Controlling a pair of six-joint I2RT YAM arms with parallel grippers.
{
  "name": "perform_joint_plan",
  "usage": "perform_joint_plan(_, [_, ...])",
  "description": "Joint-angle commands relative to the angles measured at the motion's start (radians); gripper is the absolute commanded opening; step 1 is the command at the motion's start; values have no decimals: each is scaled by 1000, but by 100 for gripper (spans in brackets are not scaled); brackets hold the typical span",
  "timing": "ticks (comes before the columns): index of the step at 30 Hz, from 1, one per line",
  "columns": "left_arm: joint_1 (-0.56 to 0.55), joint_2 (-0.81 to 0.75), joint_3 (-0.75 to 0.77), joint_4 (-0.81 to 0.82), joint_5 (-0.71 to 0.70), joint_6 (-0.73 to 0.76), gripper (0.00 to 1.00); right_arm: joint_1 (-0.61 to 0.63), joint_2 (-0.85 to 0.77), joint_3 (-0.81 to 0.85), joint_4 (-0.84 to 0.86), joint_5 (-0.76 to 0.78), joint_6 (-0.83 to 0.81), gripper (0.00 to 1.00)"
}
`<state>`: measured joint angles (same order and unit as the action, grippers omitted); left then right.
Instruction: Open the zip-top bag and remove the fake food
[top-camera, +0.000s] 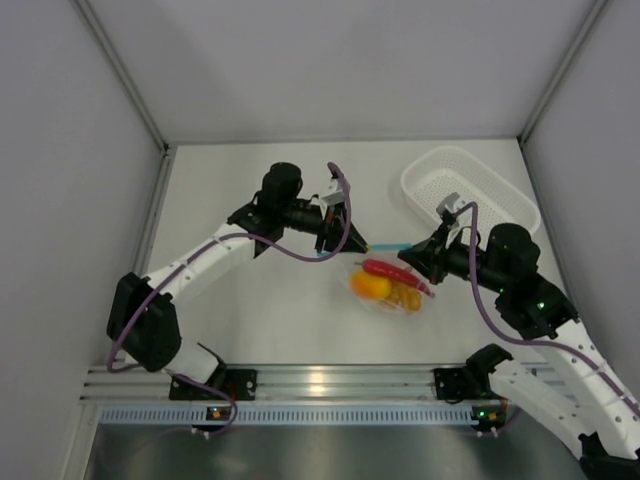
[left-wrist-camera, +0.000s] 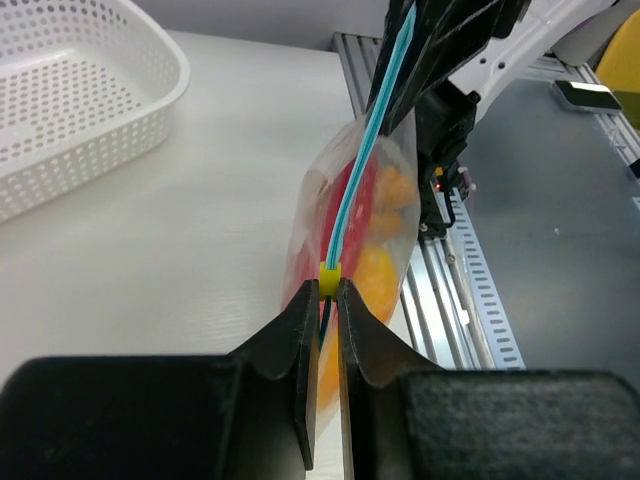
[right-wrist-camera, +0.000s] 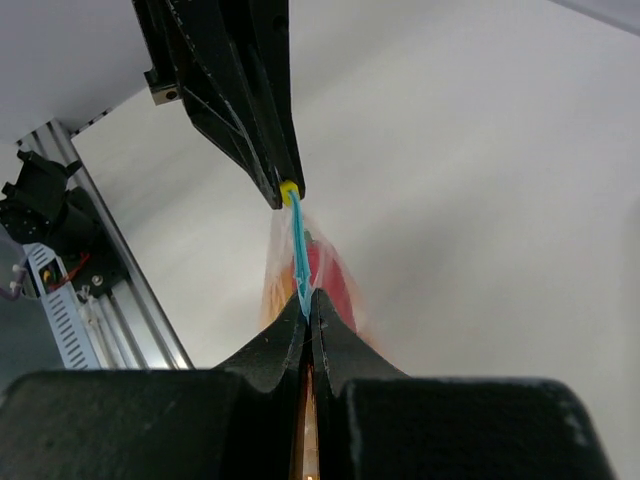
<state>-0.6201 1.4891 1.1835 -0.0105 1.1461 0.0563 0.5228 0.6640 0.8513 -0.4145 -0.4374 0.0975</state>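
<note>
The zip-top bag (top-camera: 388, 285) hangs between my two grippers just above the table, its light blue zip strip (top-camera: 386, 245) pulled taut and level. The fake food is inside it: a red chili pepper (top-camera: 390, 270) and orange and yellow pieces (top-camera: 371, 287). My left gripper (top-camera: 359, 243) is shut on the small yellow slider (left-wrist-camera: 330, 279) partway along the strip. My right gripper (top-camera: 413, 251) is shut on the strip's right end (right-wrist-camera: 305, 285). In the left wrist view the bag (left-wrist-camera: 372, 225) bulges red and orange below the strip.
A white perforated basket (top-camera: 417, 186) stands at the back right, beyond the right arm. The aluminium rail (top-camera: 320, 385) with the arm bases runs along the near edge. Grey walls close in the table on three sides.
</note>
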Motion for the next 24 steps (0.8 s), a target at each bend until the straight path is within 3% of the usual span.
perform_joint_plan(1, [57,-53,-42,-95,4,97,0,11,-41,68,2,58,-18,0])
perform_joint_plan(13, [174,-121,-140,-115,-71,122,0,11,-173,72,23,244,30,0])
perform_joint_plan(24, [215,-118,-151,-117,-11,88,2,9,-178,85,5,192,34,0])
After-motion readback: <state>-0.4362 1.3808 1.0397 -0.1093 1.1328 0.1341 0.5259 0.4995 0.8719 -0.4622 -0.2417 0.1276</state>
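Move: The left hand grips the yellow slider midway along the blue zip; the strip's left end lies about 10 cm to its left, 1 cm back and 3 cm lower. In the bag beneath, the red pepper hangs some 7 cm right, 3 cm back and 7 cm below, the yellow mango 1 cm right, 4 cm back and 9 cm below. The right hand grips the zip near its right end; the slider is about 9 cm to its left, level in height and straight across. Left hand drags the pinched slider about 6 cm left, dipping forward; right hand, still gripping, pulls right and up. ##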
